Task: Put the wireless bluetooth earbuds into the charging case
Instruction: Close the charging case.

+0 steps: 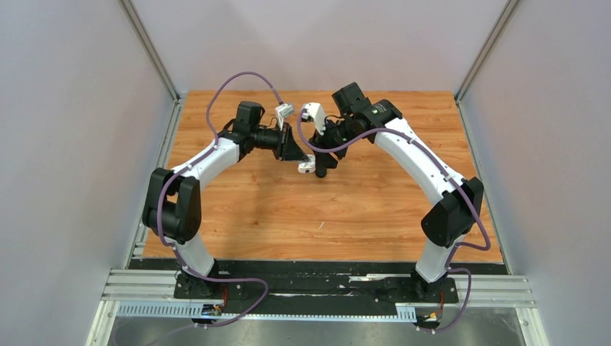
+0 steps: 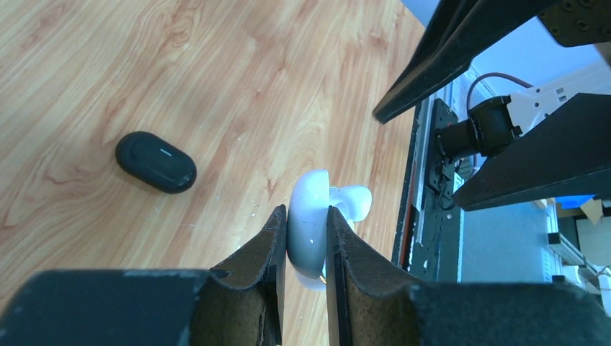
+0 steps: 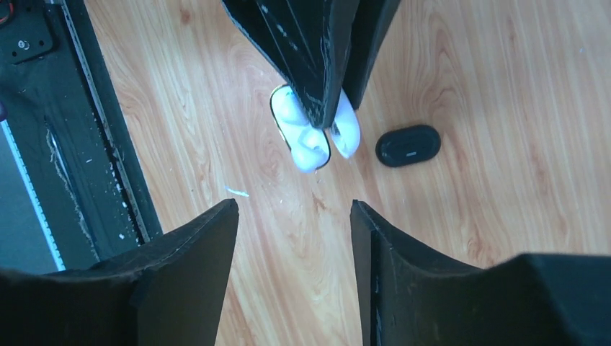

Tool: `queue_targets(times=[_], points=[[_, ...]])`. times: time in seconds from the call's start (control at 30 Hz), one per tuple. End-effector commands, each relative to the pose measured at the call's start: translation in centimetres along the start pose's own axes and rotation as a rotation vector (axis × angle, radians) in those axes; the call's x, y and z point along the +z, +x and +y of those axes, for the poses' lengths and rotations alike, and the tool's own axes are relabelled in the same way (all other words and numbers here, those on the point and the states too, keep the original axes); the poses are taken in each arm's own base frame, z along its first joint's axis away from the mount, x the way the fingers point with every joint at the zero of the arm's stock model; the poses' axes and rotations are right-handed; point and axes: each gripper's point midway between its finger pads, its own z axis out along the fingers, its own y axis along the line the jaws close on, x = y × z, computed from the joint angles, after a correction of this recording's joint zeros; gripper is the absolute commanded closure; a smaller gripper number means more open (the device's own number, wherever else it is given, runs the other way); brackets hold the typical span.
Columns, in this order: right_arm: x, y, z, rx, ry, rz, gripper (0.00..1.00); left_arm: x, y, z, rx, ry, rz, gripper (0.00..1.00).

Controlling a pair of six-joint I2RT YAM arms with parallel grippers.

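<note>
A white charging case (image 2: 308, 238) is clamped between the fingers of my left gripper (image 2: 306, 213), which is shut on it well above the wooden table. The case's lid (image 3: 346, 130) hangs open to one side. In the right wrist view, rounded white shapes lie in the case's gold-rimmed body (image 3: 301, 137); I cannot tell whether they are the earbuds. My right gripper (image 3: 294, 210) hovers above the case, open, with nothing between its fingers. From the top, both grippers meet at the case (image 1: 308, 167) in the middle of the table.
A closed black case (image 2: 155, 161) lies flat on the wood beside the white one; it also shows in the right wrist view (image 3: 408, 145). The table's metal rail (image 3: 94, 144) runs nearby. Grey walls enclose the table on three sides.
</note>
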Motion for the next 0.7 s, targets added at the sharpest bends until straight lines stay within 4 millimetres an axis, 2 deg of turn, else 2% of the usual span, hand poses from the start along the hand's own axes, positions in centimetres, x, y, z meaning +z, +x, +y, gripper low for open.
queue_targets(times=[0.0, 0.13, 0.27, 0.33, 0.57, 0.63, 0.67], points=[[0.6, -2.4, -0.4, -0.078, -0.014, -0.086, 0.42, -1.1, -2.8, -2.9, 0.168, 0.07, -0.067, 1.0], [1.5, -2.7, -0.5, -0.038, -0.038, -0.088, 0.41, -1.2, -2.9, -3.3, 0.176, 0.081, -0.069, 1.0], [2.4, -2.6, -1.7, 0.03, -0.01, -0.065, 0.44, -1.2, -3.0, -3.5, 0.186, 0.09, -0.071, 1.0], [2.5, -2.7, -1.8, 0.05, -0.016, -0.07, 0.48, -1.3, -3.1, -3.6, 0.195, 0.091, -0.072, 1.0], [2.7, -2.6, -1.7, 0.096, -0.053, -0.079, 0.77, -1.4, -3.0, -3.8, 0.232, 0.094, -0.065, 1.0], [2.8, -2.5, -1.8, 0.146, -0.075, -0.086, 0.78, -1.4, -2.8, -3.8, 0.244, 0.095, -0.062, 1.0], [2.8, -2.6, -1.7, 0.18, -0.094, -0.094, 0.76, -1.4, -2.8, -3.8, 0.245, 0.096, -0.06, 1.0]])
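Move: The earbud at the exposed end of the open white case lies about 2 cm ahead, 2 cm left and 4 cm below the right gripper. The white case's middle is about 2 cm ahead, 4 cm left and 4 cm below that gripper; the black case on the table is roughly 7 cm ahead, 2 cm left and 18 cm below. From the left gripper, already holding the white case, that earbud is some 2 cm back, 3 cm right and 1 cm lower. Lower the open right gripper about 2 cm while taking it left and forward by nearly as much, to the earbud at the white case's end, then close the fingers until they pinch the earbud. Meanwhile raise the left gripper some 2 cm, keeping its grip on the white case and turning it slightly. ##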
